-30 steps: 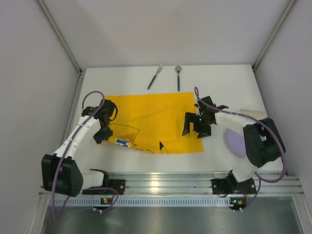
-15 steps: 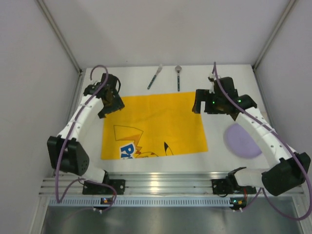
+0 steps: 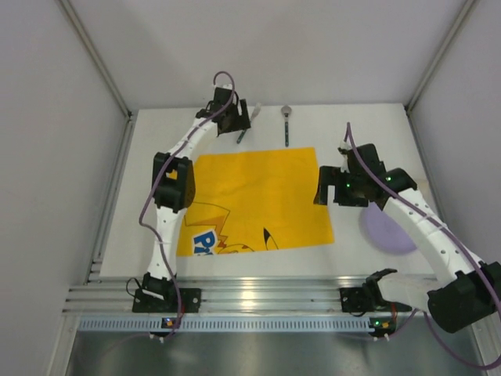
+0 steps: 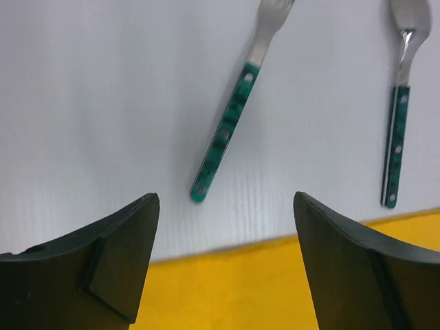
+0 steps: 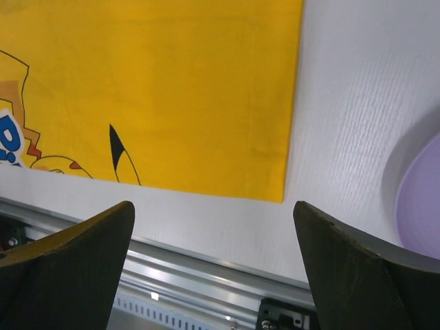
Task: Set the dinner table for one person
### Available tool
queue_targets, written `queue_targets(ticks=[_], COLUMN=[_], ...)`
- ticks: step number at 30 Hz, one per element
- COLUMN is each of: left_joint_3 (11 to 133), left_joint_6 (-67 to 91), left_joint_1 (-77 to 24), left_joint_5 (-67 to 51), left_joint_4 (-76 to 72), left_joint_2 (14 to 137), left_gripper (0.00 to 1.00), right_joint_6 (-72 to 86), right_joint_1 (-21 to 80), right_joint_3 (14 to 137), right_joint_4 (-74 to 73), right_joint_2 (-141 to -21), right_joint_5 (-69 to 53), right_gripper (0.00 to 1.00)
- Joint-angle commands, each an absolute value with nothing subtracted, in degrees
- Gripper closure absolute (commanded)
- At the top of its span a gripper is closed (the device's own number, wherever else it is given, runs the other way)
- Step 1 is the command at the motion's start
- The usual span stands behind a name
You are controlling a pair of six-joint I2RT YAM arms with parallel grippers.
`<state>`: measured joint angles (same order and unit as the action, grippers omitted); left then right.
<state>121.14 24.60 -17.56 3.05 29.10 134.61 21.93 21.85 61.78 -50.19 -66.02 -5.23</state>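
The white dinner table (image 3: 368, 129) carries a yellow printed placemat (image 3: 258, 200) spread flat in the middle. A green-handled fork (image 4: 227, 130) and a green-handled spoon (image 4: 397, 137) lie on the white top just beyond the mat's far edge. My left gripper (image 3: 235, 121) hovers over the fork's handle end; in the left wrist view the left gripper (image 4: 225, 206) is open and empty. My right gripper (image 3: 325, 192) is beside the mat's right edge; in the right wrist view the right gripper (image 5: 213, 213) is open and empty. A purple plate (image 3: 387, 227) lies right of the mat.
The ribbed aluminium rail (image 3: 266, 294) runs along the near edge and also shows in the right wrist view (image 5: 206, 268). Grey walls enclose the table on the left, the far side and the right. The plate's rim (image 5: 419, 199) shows at the right.
The mat went from folded to flat. My left gripper swung from its far left corner to the fork. My right gripper moved slightly nearer along the right edge.
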Motion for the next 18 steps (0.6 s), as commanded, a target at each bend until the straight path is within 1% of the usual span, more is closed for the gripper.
queue_targets(ticks=[1, 2, 5, 7, 9, 10, 12, 15, 16, 17, 18], left_joint_3=[130.3, 134.5, 139.6, 140.6, 140.7, 140.9, 141.5, 141.9, 141.9, 141.5, 140.7], left_joint_6=[20.3, 20.2, 20.4, 19.8, 19.6, 19.6, 19.1, 18.0, 16.6, 15.5, 14.4], left_joint_1=[-17.7, -17.6, -17.6, -17.8, -17.9, -17.8, -17.8, -17.9, -17.9, -18.1, -18.5], left_joint_5=[-3.2, -3.5, -4.5, -6.3, -4.5, -4.4, -4.6, -1.8, -1.1, -0.4, 2.0], left_joint_4=[17.2, 17.1, 16.7, 17.0, 19.1, 19.7, 21.4, 23.5, 24.3, 24.8, 25.9], left_joint_2=[142.4, 144.4, 150.8, 152.8, 154.2, 154.7, 155.8, 156.5, 156.5, 156.4, 155.8], left_gripper=[0.15, 0.15, 0.13, 0.12, 0.14, 0.18, 0.23, 0.44, 0.56, 0.6, 0.66], right_joint_6=[25.2, 25.8, 26.6, 26.8, 26.7, 26.8, 26.6, 25.6, 24.7, 24.3, 23.9], right_joint_1=[21.4, 21.4, 21.4, 21.4, 21.4, 21.4, 21.4, 21.4, 21.4, 21.4, 21.4], right_joint_3=[60.7, 60.3, 61.3, 62.7, 65.0, 65.7, 67.9, 70.9, 72.3, 72.9, 73.4], right_joint_4=[-52.2, -52.3, -53.0, -53.5, -54.0, -53.9, -53.8, -54.1, -54.4, -54.4, -54.6], right_joint_2=[-64.7, -65.1, -67.2, -68.9, -71.5, -72.4, -75.0, -78.6, -80.0, -80.4, -80.9], right_joint_5=[-4.5, -4.7, -4.3, -4.0, -3.9, -3.9, -4.1, -4.7, -4.8, -4.7, -4.7], right_gripper=[0.0, 0.0, 0.0, 0.0, 0.0, 0.0, 0.0, 0.0, 0.0, 0.0, 0.0])
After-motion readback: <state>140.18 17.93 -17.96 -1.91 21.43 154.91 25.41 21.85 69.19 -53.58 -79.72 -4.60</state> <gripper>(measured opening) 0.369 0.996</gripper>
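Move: The fork is ahead of the left hand: its middle lies about 11 cm farther out, 6 cm to the right and 7 cm below, handle end nearest. The spoon lies level with the fork, some 16 cm to the right of it. The yellow placemat's middle is about 22 cm back from the left hand and 10 cm to its right. From the right hand, the fork is roughly 45 cm ahead, 30 cm left and 14 cm below. The left fingers come down astride the fork's handle, around its middle, and close from wide open to a narrow gap with a tip on each side. The hand first reaches forward and a little right, then sinks, some 6 cm each way. Over the placemat's right side, the open right hand sinks about 2.5 cm, easing back slightly and then forward past its start. ##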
